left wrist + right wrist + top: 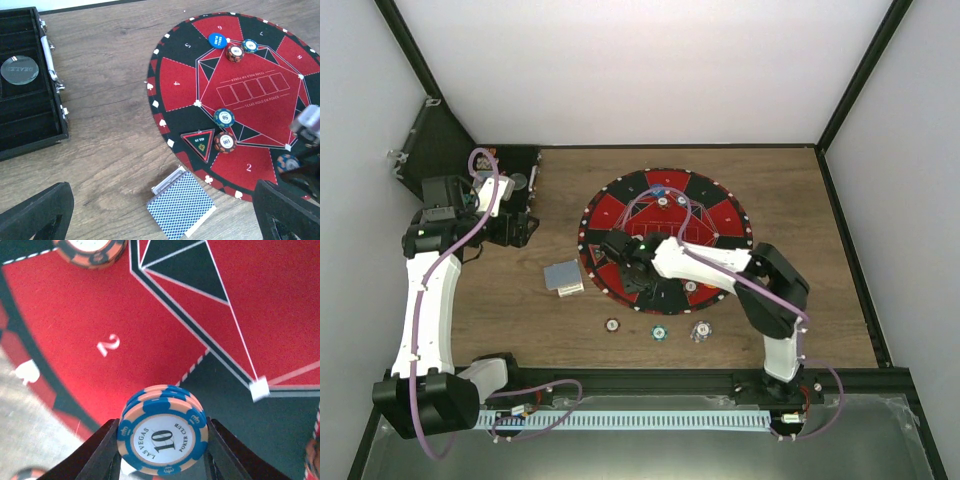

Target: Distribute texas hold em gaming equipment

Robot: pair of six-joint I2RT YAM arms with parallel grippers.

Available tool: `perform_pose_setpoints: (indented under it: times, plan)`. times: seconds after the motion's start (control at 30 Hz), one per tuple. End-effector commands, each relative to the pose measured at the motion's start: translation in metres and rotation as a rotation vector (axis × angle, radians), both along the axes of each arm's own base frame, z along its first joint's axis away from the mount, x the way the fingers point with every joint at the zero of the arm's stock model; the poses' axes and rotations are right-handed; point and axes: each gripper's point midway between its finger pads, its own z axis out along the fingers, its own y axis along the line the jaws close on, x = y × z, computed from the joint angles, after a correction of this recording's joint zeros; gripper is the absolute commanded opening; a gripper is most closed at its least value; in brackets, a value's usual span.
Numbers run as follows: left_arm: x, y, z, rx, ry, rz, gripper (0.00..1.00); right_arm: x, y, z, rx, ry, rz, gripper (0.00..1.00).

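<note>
My right gripper (162, 452) is shut on a small stack of blue-and-orange "10" poker chips (162, 435), held just above the round red-and-black mat (150, 305) near its sector 2. In the top view this gripper (632, 270) hovers over the mat's near-left part. My left gripper (160, 212) is open and holds nothing, high above a blue-backed deck of cards (181, 209) lying just off the mat's rim. On the mat lie a teal chip (224, 117), a "100" chip (225, 142), two chips near sector 6 (234, 52) and a blue button (217, 40).
An open black case (30, 125) with a clear dealer disc (19, 70) stands at the left. A triangular all-in marker (199, 141) lies on the mat. Three loose chips (659, 333) rest on the wooden table in front of the mat, and the deck (563, 277) lies to its left.
</note>
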Motion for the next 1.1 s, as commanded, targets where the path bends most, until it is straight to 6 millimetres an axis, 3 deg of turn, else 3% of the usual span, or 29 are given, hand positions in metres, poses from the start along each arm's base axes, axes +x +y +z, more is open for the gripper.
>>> perform_pose_setpoints:
  times: [0.0,0.3,0.53,0.57,0.7,0.77,0.93,1.07]
  plan:
    - [0.000,0.001,0.011,0.005,-0.030,0.002,1.00,0.028,0.031,0.001,0.070,-0.028,0.062,0.17]
    - [0.004,0.000,0.012,-0.009,-0.031,0.002,1.00,0.041,0.066,-0.023,0.081,0.005,0.121,0.16]
    - [0.004,0.001,0.011,-0.003,-0.031,0.003,1.00,0.045,0.075,-0.032,0.082,0.015,0.131,0.17]
    - [0.004,0.001,0.010,-0.003,-0.029,0.003,1.00,0.045,0.075,-0.033,0.080,0.015,0.131,0.19]
    - [0.004,0.000,0.009,-0.009,-0.029,-0.001,1.00,0.046,0.073,-0.031,0.063,0.019,0.129,0.47]
    - [0.004,0.000,0.008,-0.011,-0.029,-0.003,1.00,0.046,0.071,-0.025,0.062,0.014,0.126,0.56]
    - [0.002,0.000,0.006,-0.008,-0.027,-0.006,1.00,0.042,0.062,-0.002,0.076,-0.012,0.117,0.62]
    - [0.002,-0.001,0.004,-0.010,-0.024,-0.007,1.00,0.027,0.040,0.012,0.060,-0.021,0.099,0.63]
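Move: The blue-edged 10 chip already sits in the right fingers; its spot, in the red 2 sector, is about 4 cm ahead, 6 cm left and 4 cm below. The brown-edged 100 chip lies some 4 cm beyond that spot, the 50 chip about 8 cm beyond and 2 cm to its right, the all-in triangle 6 cm beyond and 4 cm to its left. From the left hand the spot is roughly 17 cm right, 2 cm back, 23 cm below. The 10 chip is carried by the right hand left, forward and down, about 6 cm to the left and 4 cm each of the others, forward and down leading before the leftward swing, with a slight counter-clockwise turn. Down on the 2 sector, just short of the 100 chip, the fingers open and let go of it, then the hand lifts a little and begins drawing back to the right. ##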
